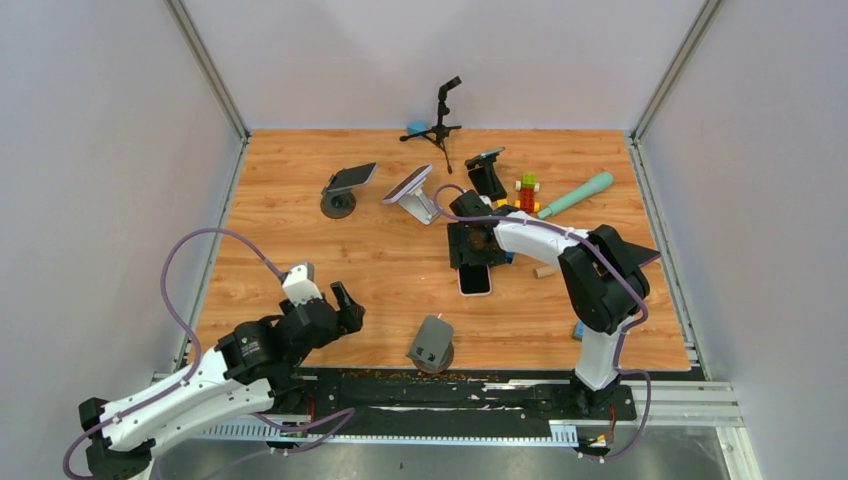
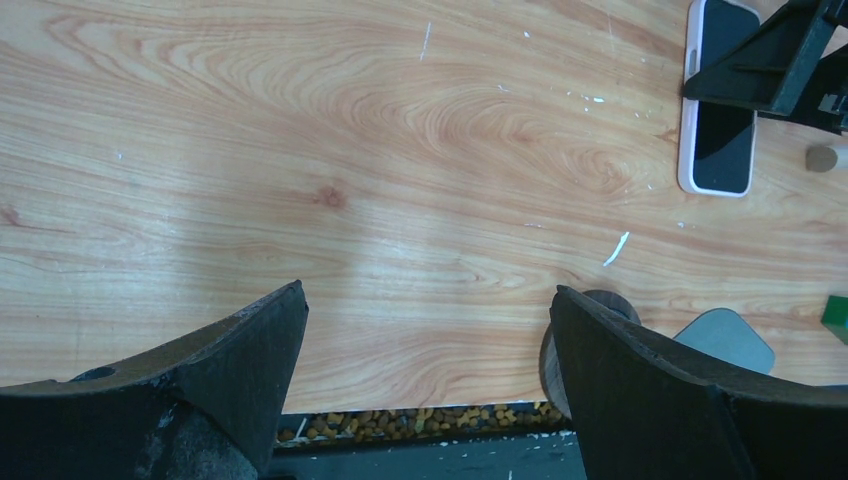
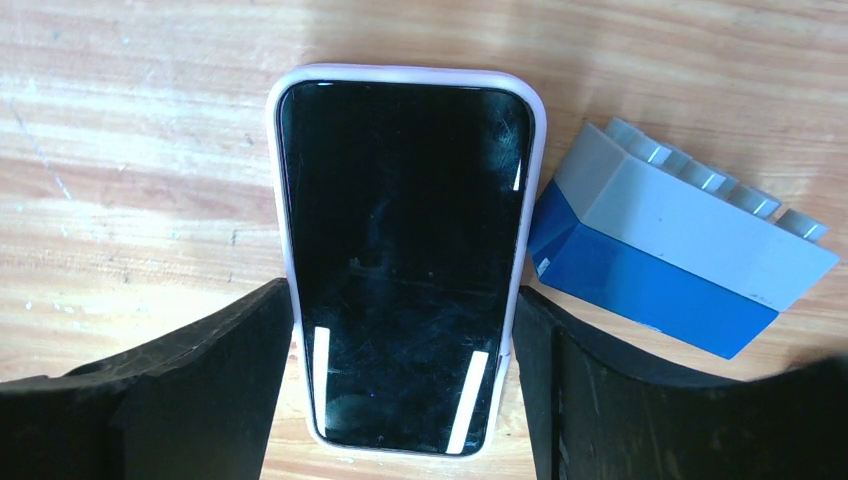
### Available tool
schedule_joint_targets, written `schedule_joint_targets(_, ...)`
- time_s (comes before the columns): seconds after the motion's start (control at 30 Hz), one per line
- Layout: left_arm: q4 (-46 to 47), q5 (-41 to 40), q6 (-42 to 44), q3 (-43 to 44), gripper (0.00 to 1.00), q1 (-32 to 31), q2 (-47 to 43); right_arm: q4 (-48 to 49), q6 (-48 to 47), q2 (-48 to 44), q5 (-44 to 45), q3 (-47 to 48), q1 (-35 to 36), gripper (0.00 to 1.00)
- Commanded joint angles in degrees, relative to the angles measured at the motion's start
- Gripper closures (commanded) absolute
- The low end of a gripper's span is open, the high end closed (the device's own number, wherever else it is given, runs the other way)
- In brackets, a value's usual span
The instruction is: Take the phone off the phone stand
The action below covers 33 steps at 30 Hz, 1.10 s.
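Note:
A phone in a pale pink case (image 1: pixel 475 279) lies flat, screen up, on the wooden table. My right gripper (image 1: pixel 470 247) is lowered over its far end. In the right wrist view the phone (image 3: pixel 405 250) fills the gap and both black fingers (image 3: pixel 240 370) press against its long sides. An empty grey phone stand (image 1: pixel 432 345) stands near the front edge. My left gripper (image 1: pixel 328 298) is open and empty at the front left; in its wrist view (image 2: pixel 425 295) only bare wood lies between the fingers, with the phone (image 2: pixel 718 110) at far right.
Three more stands with phones are at the back: a dark one (image 1: pixel 345 186), a white one (image 1: pixel 413 192) and a black one (image 1: pixel 487 170). A blue and grey brick (image 3: pixel 665 245) lies beside the phone. A tripod (image 1: pixel 443 118), a toy-brick stack (image 1: pixel 527 190) and a teal handle (image 1: pixel 578 193) are nearby.

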Motion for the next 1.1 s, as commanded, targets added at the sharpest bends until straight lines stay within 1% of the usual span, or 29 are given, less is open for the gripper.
schedule_joint_targets(0.0,-0.60,-1.07,-1.23,-0.04,0.01,-0.20,-1.68,-2.84,3.57,2.49,8.01,-0.19,-2.04,0.32)
schedule_joint_targets(0.03,-0.51,-1.03,-1.45,-0.22,0.01,-0.24,-1.87,-2.83,3.44,2.45,7.94,-0.13,-2.07,0.27)
schedule_joint_targets(0.17,-0.14,-0.59,-1.54,-0.56,0.02,-0.19,-2.33,-2.89,2.84,2.14,7.52,0.14,-2.04,0.13)
schedule_joint_targets(0.33,0.12,-0.26,-1.04,-0.06,0.02,-0.24,-1.68,-2.84,2.36,1.24,6.50,0.00,-2.04,0.05)
schedule_joint_targets(0.53,0.03,-1.02,0.43,1.56,0.02,-0.24,-1.43,-4.48,0.87,-3.64,5.05,1.20,-2.04,0.03)
schedule_joint_targets(0.7,1.86,-1.71,5.18,4.22,0.01,-0.25,-0.09,-4.91,0.71,-11.15,4.01,0.68,-1.96,0.03)
schedule_joint_targets(0.73,2.96,-0.46,6.34,4.42,0.01,-0.26,0.44,-4.30,0.50,-12.53,3.58,0.02,-1.95,0.02)
schedule_joint_targets(0.83,11.60,3.74,12.99,4.41,0.00,-0.19,1.32,-2.94,-0.33,-15.81,2.66,-1.65,-2.02,0.02)
schedule_joint_targets(0.93,17.95,8.62,19.16,5.21,0.00,-0.24,4.03,-2.92,-0.90,-20.10,2.00,-2.77,-2.00,0.02)
schedule_joint_targets(1.07,19.17,12.45,26.49,8.61,0.01,-0.25,11.01,-2.83,-1.54,-26.61,1.26,-5.00,-1.95,0.02)
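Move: The right hand still has its fingers astride the phone's long edges, the phone lying flat and centred at the hand point, its middle about 1 cm below. The blue-grey block stands some 7 cm to the right and 3 cm farther out, the wooden cylinder about 16 cm right and nearly level, and the emptied phone stand roughly 18 cm back and 10 cm left. From the left hand the phone lies about 15 cm ahead, 27 cm right and 10 cm below. Still gripping the phone on the table, the right hand edges a little to the right, then opens its fingers wide and lets go of both long edges. It slips another centimetre right and rises straight up about 10 cm away from the phone, wrist tipping some 10 degrees. Late on, the left hand swings about 4 cm right and 3 cm up, turning clockwise. ##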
